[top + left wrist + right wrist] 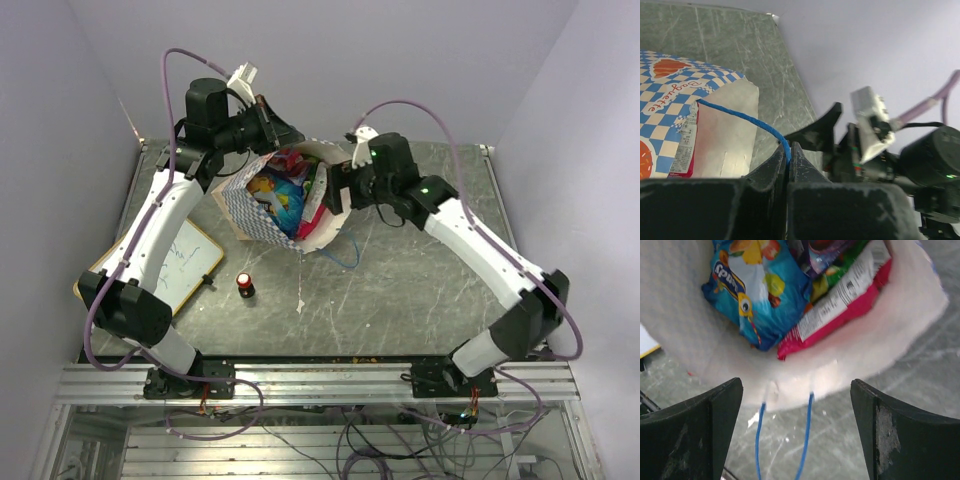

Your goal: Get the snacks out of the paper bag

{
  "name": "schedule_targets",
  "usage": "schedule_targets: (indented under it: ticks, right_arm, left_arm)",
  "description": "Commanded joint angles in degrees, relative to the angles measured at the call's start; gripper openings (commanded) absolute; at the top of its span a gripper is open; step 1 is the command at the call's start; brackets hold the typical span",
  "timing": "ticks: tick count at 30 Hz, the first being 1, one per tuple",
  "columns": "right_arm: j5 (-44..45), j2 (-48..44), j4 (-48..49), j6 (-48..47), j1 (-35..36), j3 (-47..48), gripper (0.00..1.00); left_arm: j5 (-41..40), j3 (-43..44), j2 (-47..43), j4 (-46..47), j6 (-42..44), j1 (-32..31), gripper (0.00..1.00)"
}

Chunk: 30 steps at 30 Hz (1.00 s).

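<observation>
The paper bag (pixel 247 212) stands tilted at the back middle of the table with its mouth facing up. Inside lie the snacks: a blue packet (pixel 760 295), a pink packet (pixel 840 315) and green ones (pixel 840 265), also seen from above (pixel 285 195). My left gripper (pixel 788 147) is shut on the bag's thin blue cord handle (pixel 740 117) at the far rim (pixel 268 125). My right gripper (pixel 797 405) is open just outside the bag's right rim (pixel 338 190). Between its fingers hangs the other blue handle (pixel 807 435), touching neither of them.
A whiteboard (pixel 185 265) lies at the left by the left arm. A small red-capped bottle (pixel 244 284) stands in front of the bag. The right arm's wrist (pixel 930 160) is close beside my left gripper. Purple walls close in the table.
</observation>
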Motion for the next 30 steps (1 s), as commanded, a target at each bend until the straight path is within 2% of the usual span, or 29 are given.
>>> schedule_targets:
  ticks: [1,5,9,15,22,25,28,30]
  right_arm:
    - [-3.7,6.1,16.4,0.9,0.0,-0.3,0.89]
    - [-5.6,8.6,31.8,-0.8,0.3,-6.4,0.87]
    - [-3.4,11.8,44.0,-2.0,1.2,-9.8,0.83]
    - [1.0,21.9,41.0,-2.8,1.7,-3.7,0.67]
    - [2.6,25.0,46.4,-0.5,1.8,-5.7,0.57]
    - [0.6,26.4,47.8,-0.2,1.9,-5.6,0.49]
    - [-1.6,27.4,48.7,0.1,1.9,-5.3,0.48]
    - [-2.7,28.0,49.1,0.6,2.0,-5.2,0.52]
  left_arm:
    - [2.2,2.0,-1.0,0.0,-3.3,0.2,0.07]
    - [2.6,4.7,0.6,-2.3,-4.5,0.4,0.07]
    - [2.7,5.4,1.3,-4.7,-5.1,0.4,0.07]
    - [2.8,3.3,0.4,-4.2,-6.5,0.7,0.07]
    - [2.3,3.8,0.4,-4.4,-7.3,0.7,0.07]
    - [2.4,5.0,0.8,-6.8,-6.2,0.7,0.07]
    - [2.7,5.9,1.8,-7.3,-6.3,0.7,0.07]
    - [2.8,5.6,1.8,-6.0,-7.2,0.7,0.07]
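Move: Inside the tilted open bag, the blue snack pack lies about 12 cm ahead of the right hand, 15 cm to its left and 14 cm below. Nearer stands the red-and-white pack, roughly 10 cm ahead, 8 cm left and 14 cm down; the purple pack is some 17 cm ahead, 12 cm left and 15 cm down. From the left hand the blue pack lies about 6 cm ahead, 6 cm left and 24 cm below. Reaching in through the bag's open mouth, the right hand travels about 11 cm forward, 10 cm left and 11 cm down to the packs, slowing at the end. Its fingers tip up some 10 degrees and narrow from wide open to about half, around the edge of the blue pack. The left hand stays almost in place, still pinching the blue handle to hold the bag tilted, its wrist tipping slightly. ##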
